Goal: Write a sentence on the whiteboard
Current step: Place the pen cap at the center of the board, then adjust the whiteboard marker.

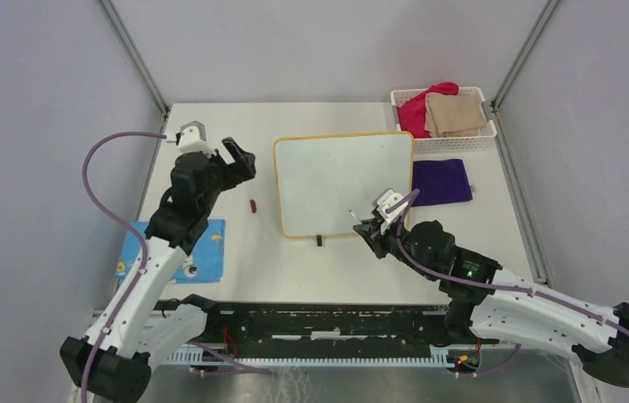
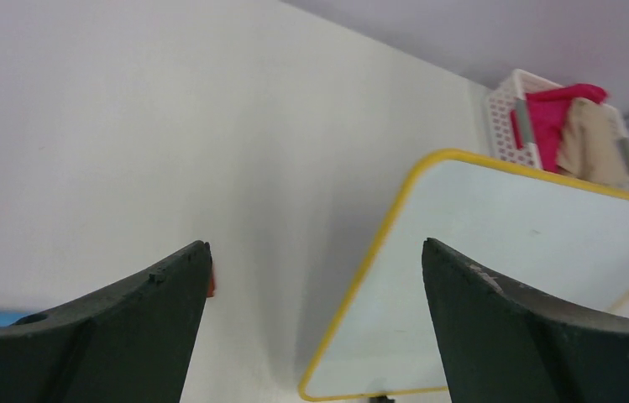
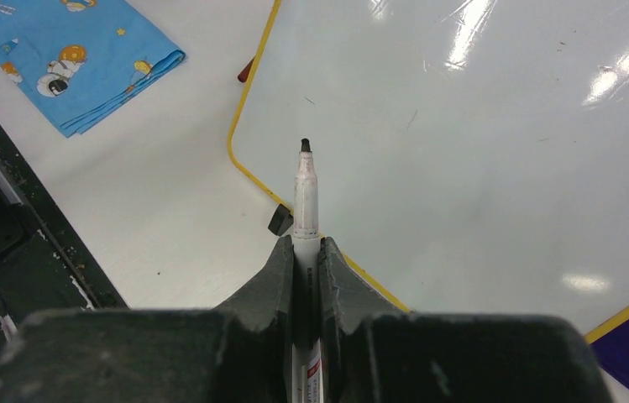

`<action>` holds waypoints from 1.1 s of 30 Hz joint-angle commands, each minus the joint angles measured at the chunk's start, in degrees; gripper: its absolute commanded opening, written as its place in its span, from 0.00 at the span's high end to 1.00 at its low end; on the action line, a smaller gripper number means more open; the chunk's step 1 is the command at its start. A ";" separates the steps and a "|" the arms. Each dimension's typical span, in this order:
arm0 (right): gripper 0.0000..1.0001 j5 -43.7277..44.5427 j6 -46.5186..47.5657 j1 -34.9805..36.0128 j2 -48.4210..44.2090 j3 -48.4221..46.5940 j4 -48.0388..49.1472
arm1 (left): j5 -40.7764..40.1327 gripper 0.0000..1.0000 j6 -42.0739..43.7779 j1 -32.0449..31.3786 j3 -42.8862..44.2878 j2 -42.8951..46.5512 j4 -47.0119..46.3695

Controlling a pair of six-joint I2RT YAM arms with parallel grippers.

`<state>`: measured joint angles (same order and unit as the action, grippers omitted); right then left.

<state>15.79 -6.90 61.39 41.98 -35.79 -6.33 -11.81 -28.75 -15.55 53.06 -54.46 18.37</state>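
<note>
The whiteboard lies flat mid-table, glossy white inside a yellow frame; its surface is bare and no sentence shows on it. My right gripper hovers over the board's near right edge, shut on a white marker whose uncapped dark tip points over the board. My left gripper hangs open above the table just left of the board, with nothing between its fingers. A small red cap lies on the table beside the board's left edge.
At the back right stands a white basket holding red and tan cloths. A purple cloth lies right of the board, and a blue patterned cloth lies near the left arm. A black marker cap lies at the board's near edge.
</note>
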 commanded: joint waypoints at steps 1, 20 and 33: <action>1.00 2.11 3.51 0.06 2.69 -3.76 2.49 | -2.87 0.00 5.21 -11.46 0.09 2.53 -11.41; 1.00 -3.26 1.50 0.04 3.44 -0.07 14.94 | 37.33 0.00 -3.27 -18.58 -2.37 -1.83 -40.48; 1.00 -22.72 3.47 0.06 7.42 -12.01 9.73 | 52.59 0.00 -2.10 -18.77 -6.13 8.31 -34.84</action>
<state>-0.16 -4.14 61.39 48.73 -43.35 2.07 36.27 -30.20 -34.22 45.89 -47.79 -19.07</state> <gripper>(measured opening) 0.132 0.993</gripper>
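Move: The uncapped marker in the right hand's grip lies some 31 cm to the left hand's right, 14 cm back and 3 cm lower. The red pen cap is about 25 cm below the left hand and 3 cm ahead. From the right hand, holding the marker at its fingertips, the whiteboard's middle is roughly 24 cm ahead, 1 cm left and 22 cm down; the black clip is 6 cm ahead, 9 cm left and as low. Open left hand swings 20 cm right, back and up, turning clockwise towards the marker; right raises it leftwards. ##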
